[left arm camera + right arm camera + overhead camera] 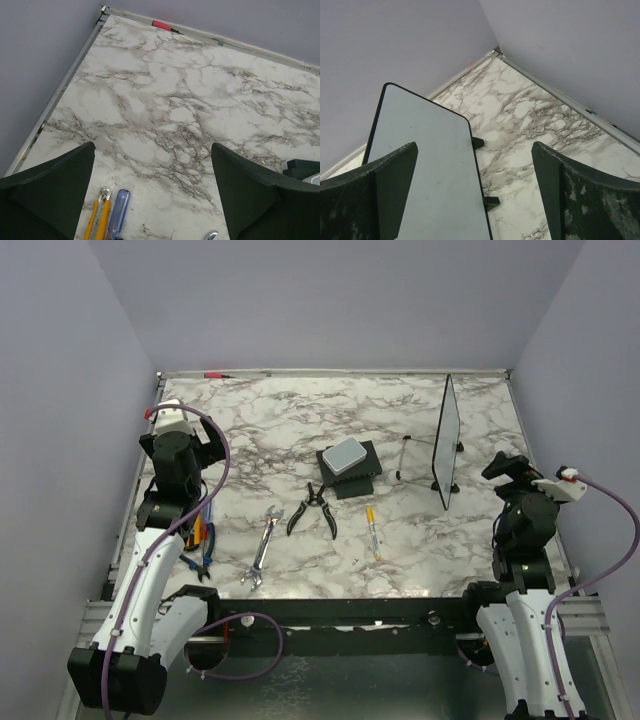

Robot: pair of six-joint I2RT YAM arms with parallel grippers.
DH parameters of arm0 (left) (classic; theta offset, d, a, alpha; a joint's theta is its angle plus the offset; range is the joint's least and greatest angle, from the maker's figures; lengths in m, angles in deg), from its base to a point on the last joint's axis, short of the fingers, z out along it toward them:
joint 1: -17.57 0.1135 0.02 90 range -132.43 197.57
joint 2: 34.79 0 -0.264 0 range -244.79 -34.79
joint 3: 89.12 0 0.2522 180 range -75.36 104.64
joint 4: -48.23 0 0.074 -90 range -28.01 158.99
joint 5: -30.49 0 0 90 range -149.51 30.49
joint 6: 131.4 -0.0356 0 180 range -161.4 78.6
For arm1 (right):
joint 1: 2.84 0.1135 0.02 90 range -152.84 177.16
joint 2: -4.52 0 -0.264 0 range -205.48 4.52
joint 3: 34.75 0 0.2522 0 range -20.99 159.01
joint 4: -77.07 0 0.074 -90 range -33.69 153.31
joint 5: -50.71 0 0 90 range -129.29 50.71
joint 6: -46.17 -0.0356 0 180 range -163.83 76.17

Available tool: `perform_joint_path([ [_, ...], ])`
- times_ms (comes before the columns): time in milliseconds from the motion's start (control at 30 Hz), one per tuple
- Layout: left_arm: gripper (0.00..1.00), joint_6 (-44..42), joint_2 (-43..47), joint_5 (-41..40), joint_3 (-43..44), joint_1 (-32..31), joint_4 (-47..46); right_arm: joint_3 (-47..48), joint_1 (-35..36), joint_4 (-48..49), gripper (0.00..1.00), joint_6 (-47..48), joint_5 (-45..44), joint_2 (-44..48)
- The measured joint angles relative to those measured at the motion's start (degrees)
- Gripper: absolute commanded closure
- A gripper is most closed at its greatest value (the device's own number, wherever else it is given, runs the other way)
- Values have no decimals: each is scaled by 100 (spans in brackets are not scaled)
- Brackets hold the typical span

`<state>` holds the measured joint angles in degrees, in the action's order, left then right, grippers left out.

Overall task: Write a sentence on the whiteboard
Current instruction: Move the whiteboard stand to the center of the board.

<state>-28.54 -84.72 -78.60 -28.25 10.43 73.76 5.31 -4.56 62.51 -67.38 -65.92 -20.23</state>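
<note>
The whiteboard [450,440] stands upright on its black feet at the right of the marble table, seen edge-on from above. In the right wrist view its glossy grey-white face [425,165] fills the lower left. No sentence shows on that face. My right gripper [474,145] is open and empty, hovering just in front of the board's right edge, and it sits near the table's right side [505,468]. My left gripper [152,146] is open and empty above the left side of the table [205,455], far from the board.
A black block with a grey pad [348,465] lies mid-table. Nearby are pliers [312,510], a wrench [262,545] and a thin orange-tipped pen [373,533]. A blue-handled screwdriver [117,212] and yellow-handled pliers [100,217] lie under my left gripper. A red-handled tool [162,25] rests at the far edge.
</note>
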Motion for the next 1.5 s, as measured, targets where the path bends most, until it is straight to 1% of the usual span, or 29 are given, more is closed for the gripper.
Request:
perform_joint_path([
  [300,1,0,0,0,0,0,-2,87,-2,-212,1,-9,66,-105],
  [400,1,-4,0,31,0,0,-2,225,-2,-264,8,-70,122,-389],
  [467,1,-24,0,83,0,0,-2,420,-2,-376,15,-203,136,-822],
  [567,1,-70,0,199,-17,-11,-11,647,-2,-496,22,-393,245,-1521],
  [667,1,-98,-7,269,-59,-31,-13,671,-4,-518,28,-577,457,-2149],
  [800,1,-133,-92,339,-74,-114,-13,671,-229,-452,33,-800,938,-2820],
  [967,1,-149,-142,433,-76,-271,-11,669,-1150,-63,43,-994,2100,-3735],
  [1000,1,-151,-142,444,-76,-293,-13,673,-1309,22,44,-1014,2352,-3954],
  [1067,1,-155,-142,463,-76,-348,-11,699,-1526,133,49,-1054,2723,-4387],
  [1133,1,-155,-142,476,-76,-393,-13,763,-1561,208,53,-1078,3071,-4811],
  [1267,1,-155,-157,503,-76,-468,-13,966,-1554,326,54,-1093,3547,-5427],
  [1367,1,-155,-173,570,-76,-505,-13,1049,-1556,481,61,-1093,3683,-5692],
  [1500,1,-155,-177,623,-79,-557,-13,1204,-1556,612,62,-1095,3849,-6074],
])
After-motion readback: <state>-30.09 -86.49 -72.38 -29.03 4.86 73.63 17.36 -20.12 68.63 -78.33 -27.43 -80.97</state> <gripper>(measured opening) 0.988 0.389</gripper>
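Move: The whiteboard stands along the right hand's left side, leaning away to the left; its middle is about 14 cm ahead, 9 cm left and 13 cm below. Its near lower clip is some 8 cm ahead, 7 cm left and 24 cm down; the far clip is about 12 cm beyond that. The marker lies roughly 31 cm left and 4 cm back. From the left hand the whiteboard is about 65 cm right and 8 cm ahead. Down about 20 cm and forward some 10 cm, with a slight drift left, the right hand swoops to the whiteboard's lower right side beside the near clip, tipping its fingers down, rolling its left side up some 30 degrees and closing them by more than half. The left hand, fingers still wide open, swings about 5 cm right, turning slightly clockwise. ##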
